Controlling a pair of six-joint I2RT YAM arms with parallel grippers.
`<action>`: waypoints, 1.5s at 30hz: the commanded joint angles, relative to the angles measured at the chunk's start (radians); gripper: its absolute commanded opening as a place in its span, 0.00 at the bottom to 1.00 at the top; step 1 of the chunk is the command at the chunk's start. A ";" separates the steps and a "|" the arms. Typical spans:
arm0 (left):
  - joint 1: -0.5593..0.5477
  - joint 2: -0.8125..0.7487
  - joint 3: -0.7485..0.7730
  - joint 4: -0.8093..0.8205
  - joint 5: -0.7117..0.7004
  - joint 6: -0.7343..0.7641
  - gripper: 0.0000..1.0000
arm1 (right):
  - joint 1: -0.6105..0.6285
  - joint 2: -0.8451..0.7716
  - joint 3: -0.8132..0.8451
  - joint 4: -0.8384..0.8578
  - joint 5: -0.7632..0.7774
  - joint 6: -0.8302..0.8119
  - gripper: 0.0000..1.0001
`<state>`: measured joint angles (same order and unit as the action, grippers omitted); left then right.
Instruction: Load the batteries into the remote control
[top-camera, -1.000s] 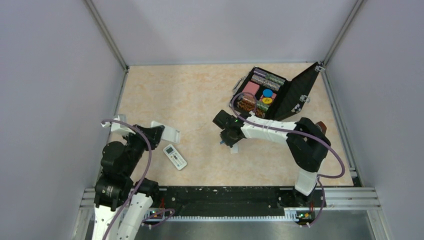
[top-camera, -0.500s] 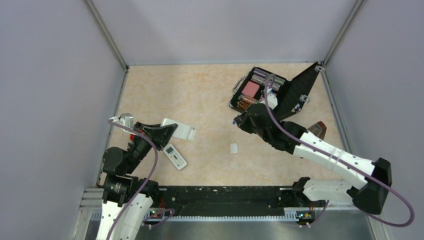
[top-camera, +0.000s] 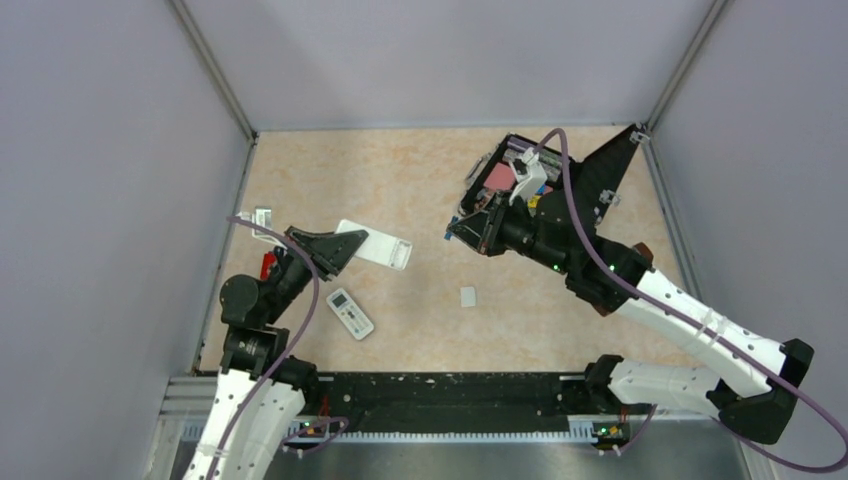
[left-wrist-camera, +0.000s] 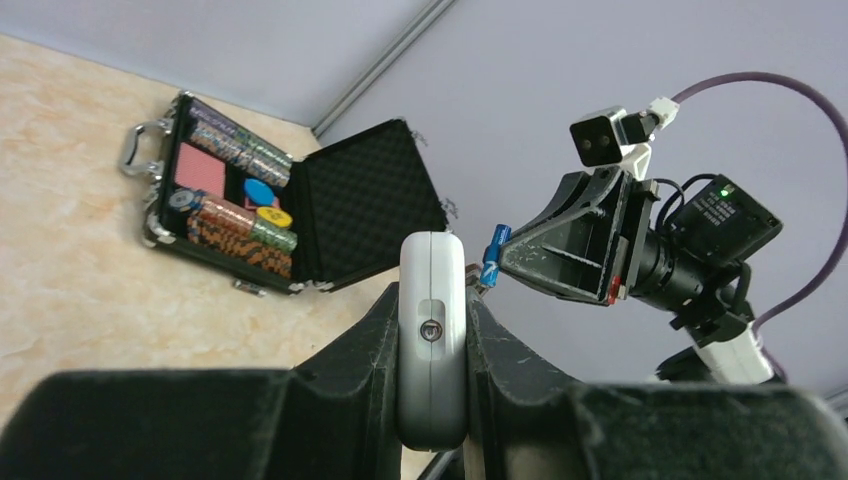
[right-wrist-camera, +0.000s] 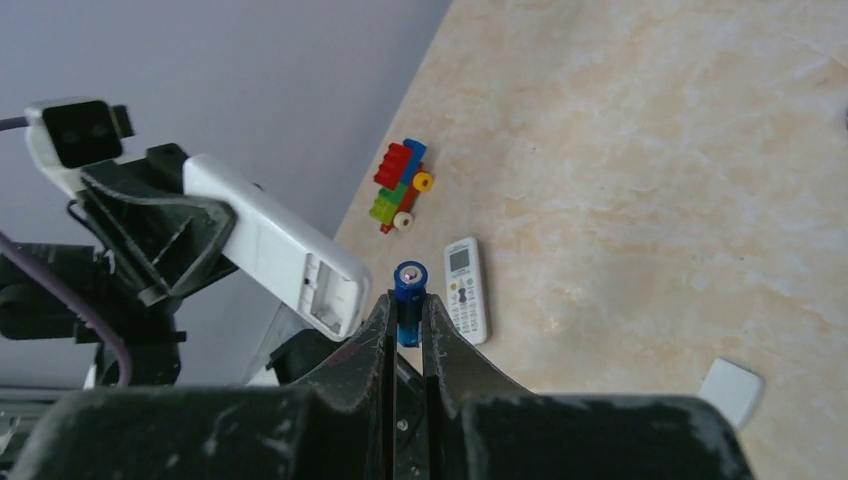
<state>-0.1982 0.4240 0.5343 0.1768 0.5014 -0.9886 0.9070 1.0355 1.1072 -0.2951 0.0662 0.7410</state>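
My left gripper (top-camera: 338, 246) is shut on the white remote control (top-camera: 374, 244) and holds it raised above the table. In the left wrist view the remote control (left-wrist-camera: 432, 300) stands edge-on between the jaws. Its open battery compartment (right-wrist-camera: 325, 295) shows in the right wrist view, facing my right gripper. My right gripper (top-camera: 454, 232) is shut on one of the blue batteries (right-wrist-camera: 408, 288), which sticks out past the fingertips. That battery (left-wrist-camera: 491, 257) hovers just right of the remote's far end, a small gap apart.
A second white remote with a small display (top-camera: 350, 313) lies on the table below the held one. A small white cover (top-camera: 468, 296) lies mid-table. An open black case of chips (top-camera: 560, 180) stands at the back right. A coloured brick toy (right-wrist-camera: 400, 185) sits by the left wall.
The right gripper rose from the table near the white cover and turned to face the remote with the battery. The left gripper lifted the remote up and rightward.
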 joint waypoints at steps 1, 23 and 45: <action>0.002 0.015 -0.048 0.239 0.002 -0.140 0.00 | 0.001 0.012 0.084 0.070 -0.111 -0.014 0.00; -0.001 0.101 -0.136 0.336 -0.246 -0.513 0.00 | 0.186 0.282 0.494 -0.208 0.224 0.127 0.00; -0.003 0.137 -0.189 0.368 -0.260 -0.595 0.00 | 0.239 0.501 0.652 -0.396 0.387 0.126 0.00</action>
<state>-0.1986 0.5575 0.3470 0.4629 0.2478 -1.5612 1.1309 1.5200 1.7042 -0.6899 0.4137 0.8680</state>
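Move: The right hand holds the blue battery; the open battery compartment on the remote lies about 9 cm to its left, 5 cm back and some 3 cm lower. The white cover is on the table, roughly 3 cm back, 4 cm right and 31 cm below. From the left hand, gripping the remote, the battery is about 18 cm right, 2 cm ahead and 2 cm up; the spare remote lies about 7 cm left, 5 cm back, 33 cm below. Right hand arcs the battery 8 cm left towards the compartment; left rolls, bringing the remote 5 cm forward. ##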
